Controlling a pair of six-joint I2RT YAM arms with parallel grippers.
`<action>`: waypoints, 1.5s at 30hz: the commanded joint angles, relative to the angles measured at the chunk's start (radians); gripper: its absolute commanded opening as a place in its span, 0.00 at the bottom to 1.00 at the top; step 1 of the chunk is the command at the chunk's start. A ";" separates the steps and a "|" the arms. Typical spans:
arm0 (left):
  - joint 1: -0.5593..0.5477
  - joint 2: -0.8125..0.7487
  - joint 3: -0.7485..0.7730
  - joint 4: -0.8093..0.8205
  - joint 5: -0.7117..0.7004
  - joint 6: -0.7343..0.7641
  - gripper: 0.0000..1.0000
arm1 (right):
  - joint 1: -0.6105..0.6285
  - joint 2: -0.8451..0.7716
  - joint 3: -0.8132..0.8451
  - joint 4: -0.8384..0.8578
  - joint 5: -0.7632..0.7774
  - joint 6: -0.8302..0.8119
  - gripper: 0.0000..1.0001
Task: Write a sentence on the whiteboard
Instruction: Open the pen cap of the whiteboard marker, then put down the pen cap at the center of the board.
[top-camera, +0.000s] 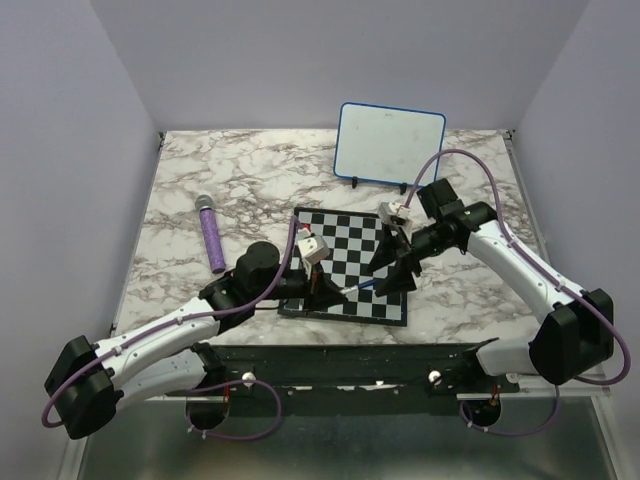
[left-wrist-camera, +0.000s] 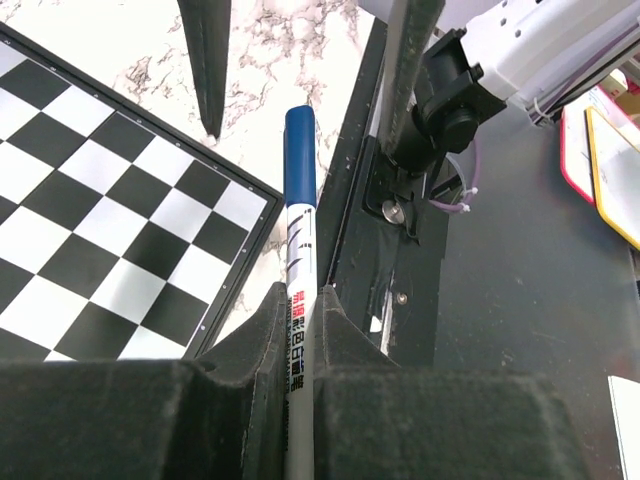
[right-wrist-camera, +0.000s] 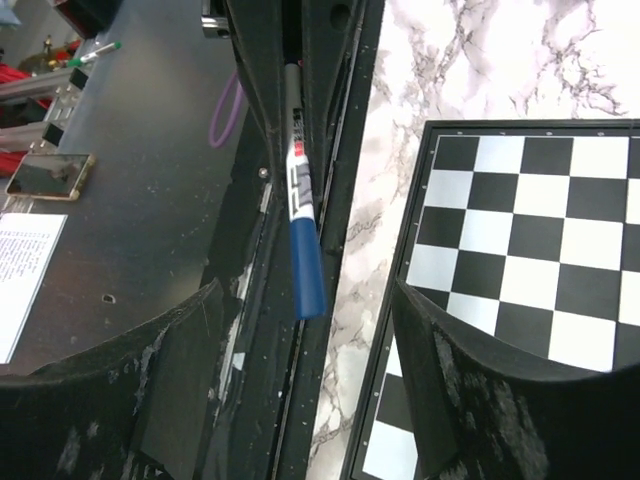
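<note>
The whiteboard stands tilted on small black feet at the back of the table. Its face looks blank apart from faint smudges, and no sentence shows on it. My left gripper is shut on the white barrel of a marker whose blue cap points away from the fingers. The marker hangs over the near edge of the chessboard. My right gripper is open, one finger on each side of the blue cap without touching it.
The black-and-white chessboard lies mid-table between the arms and the whiteboard. A purple cylinder with a grey end lies to the left on the marble top. The black mounting rail runs along the near edge.
</note>
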 joint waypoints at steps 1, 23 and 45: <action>0.000 0.029 0.005 0.072 -0.019 -0.028 0.00 | 0.034 0.029 -0.007 0.059 -0.037 0.049 0.72; 0.092 -0.098 0.113 -0.386 -0.012 0.257 0.00 | -0.017 -0.009 0.058 -0.060 0.078 -0.052 0.00; 0.252 -0.333 0.112 -0.425 -0.463 0.361 0.00 | -0.383 0.126 -0.174 0.671 1.158 0.566 0.01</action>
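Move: The marker's blue cap juts from the left gripper's hold, about 7 cm to that hand's right, 1 cm ahead and 1 cm below. From the open right hand the cap's middle lies some 3 cm left, 1 cm back and 1 cm below. Of the right hand, the checkerboard's centre is roughly 13 cm ahead, 7 cm left and 20 below; the whiteboard stands about 35 cm ahead, 5 cm right and 10 below. The right fingers edge about 1 cm left and down onto the cap and pinch it shut while the left hand keeps its grip on the marker body, then the two draw apart sideways along the pen. Right carries the cap away, swinging some 19 cm forward and as far right, down 11, turning clockwise roughly 65 degrees; left takes the pen 12 cm left and 8 forward, rising slightly, turning counter-clockwise about 30. ##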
